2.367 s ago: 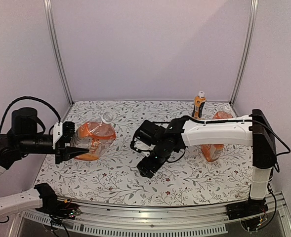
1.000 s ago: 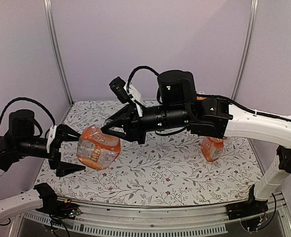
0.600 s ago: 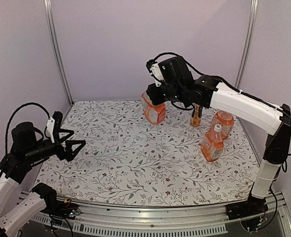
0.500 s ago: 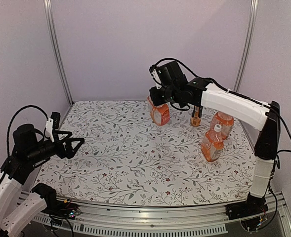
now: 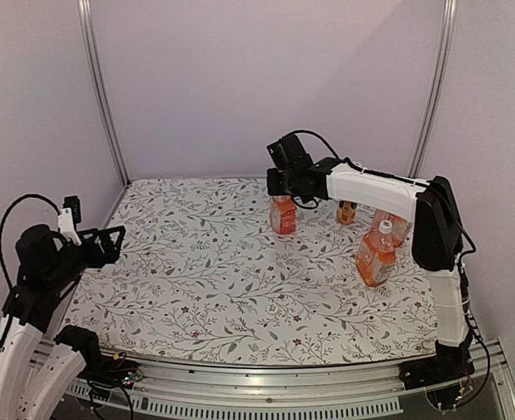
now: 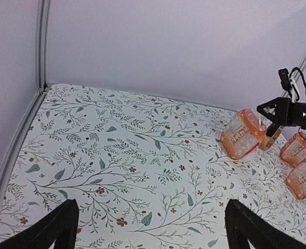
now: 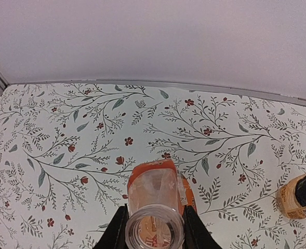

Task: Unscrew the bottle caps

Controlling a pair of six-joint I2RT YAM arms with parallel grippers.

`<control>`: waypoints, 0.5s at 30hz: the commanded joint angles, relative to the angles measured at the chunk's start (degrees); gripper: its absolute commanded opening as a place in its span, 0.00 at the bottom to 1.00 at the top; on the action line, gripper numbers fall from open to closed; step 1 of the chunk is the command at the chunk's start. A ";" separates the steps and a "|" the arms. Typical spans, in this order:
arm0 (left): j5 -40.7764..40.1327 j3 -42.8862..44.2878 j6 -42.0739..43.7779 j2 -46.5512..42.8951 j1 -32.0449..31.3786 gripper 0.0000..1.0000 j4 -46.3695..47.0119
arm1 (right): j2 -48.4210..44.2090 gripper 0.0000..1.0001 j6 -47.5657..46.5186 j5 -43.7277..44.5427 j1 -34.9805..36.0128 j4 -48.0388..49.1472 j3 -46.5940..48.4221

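My right gripper (image 5: 283, 194) is shut on the neck of a squat orange bottle (image 5: 283, 216) at the back middle of the table. The bottle hangs upright with its base at or just above the cloth. In the right wrist view the gripper (image 7: 155, 231) clasps an open neck (image 7: 155, 226) that carries no cap. A second squat bottle (image 5: 375, 255) at the right carries a white cap (image 5: 382, 226). Behind it is another squat bottle (image 5: 390, 214), with a slim bottle (image 5: 347, 212) to its left. My left gripper (image 5: 102, 244) is open and empty at the left edge.
The flowered cloth (image 5: 222, 280) covers the table, with metal posts (image 5: 100, 96) at the back corners. In the left wrist view the held bottle (image 6: 240, 136) is far right, next to two squat ones (image 6: 297, 148) (image 6: 304, 177).
The right gripper took the bottle from the left gripper, carried it to the back middle and lowered it upright. The left arm drew back to the left edge, now open.
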 commanded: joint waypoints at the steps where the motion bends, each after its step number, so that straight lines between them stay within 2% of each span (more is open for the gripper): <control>1: -1.25 -1.15 -0.39 -0.30 0.91 0.99 1.30 | 2.73 0.00 7.77 2.92 -0.14 0.64 0.97; 6: -1.29 -1.21 0.45 -0.45 0.87 0.98 1.77 | 3.17 0.03 10.66 5.11 -0.18 0.74 1.24; 7: -1.34 -1.19 0.56 -0.46 0.86 0.98 1.73 | 3.45 0.07 10.80 5.16 -0.19 0.66 1.33; 11: -1.14 -1.19 0.85 -0.39 0.88 0.98 1.69 | 3.79 0.42 10.36 4.65 -0.15 0.21 1.52; 12: -1.07 -1.18 0.85 -0.36 0.86 0.98 1.69 | 3.75 0.48 10.03 4.57 -0.19 0.17 1.59; 15: -0.87 -1.17 0.95 -0.11 0.86 0.98 1.73 | 3.47 0.55 8.70 4.32 -0.18 0.15 2.29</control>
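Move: The bottle to release is at the right gripper, which still has it by the neck; the bottle's middle is straight below the hand, about 8 cm down. The small orange bottle stands some 20 cm to the hand's right and 3 cm farther out, and the front right bottle about 25 cm right and 17 cm nearer the base. From the empty left hand, the held bottle is about 24 cm ahead and 41 cm right. Keep the right gripper at the bottle's neck and ease it only about 1 cm forward, turning it some 8 degrees clockwise while its left side rises a little. Then open the fingers to about half, letting go of the neck and staying around it. ##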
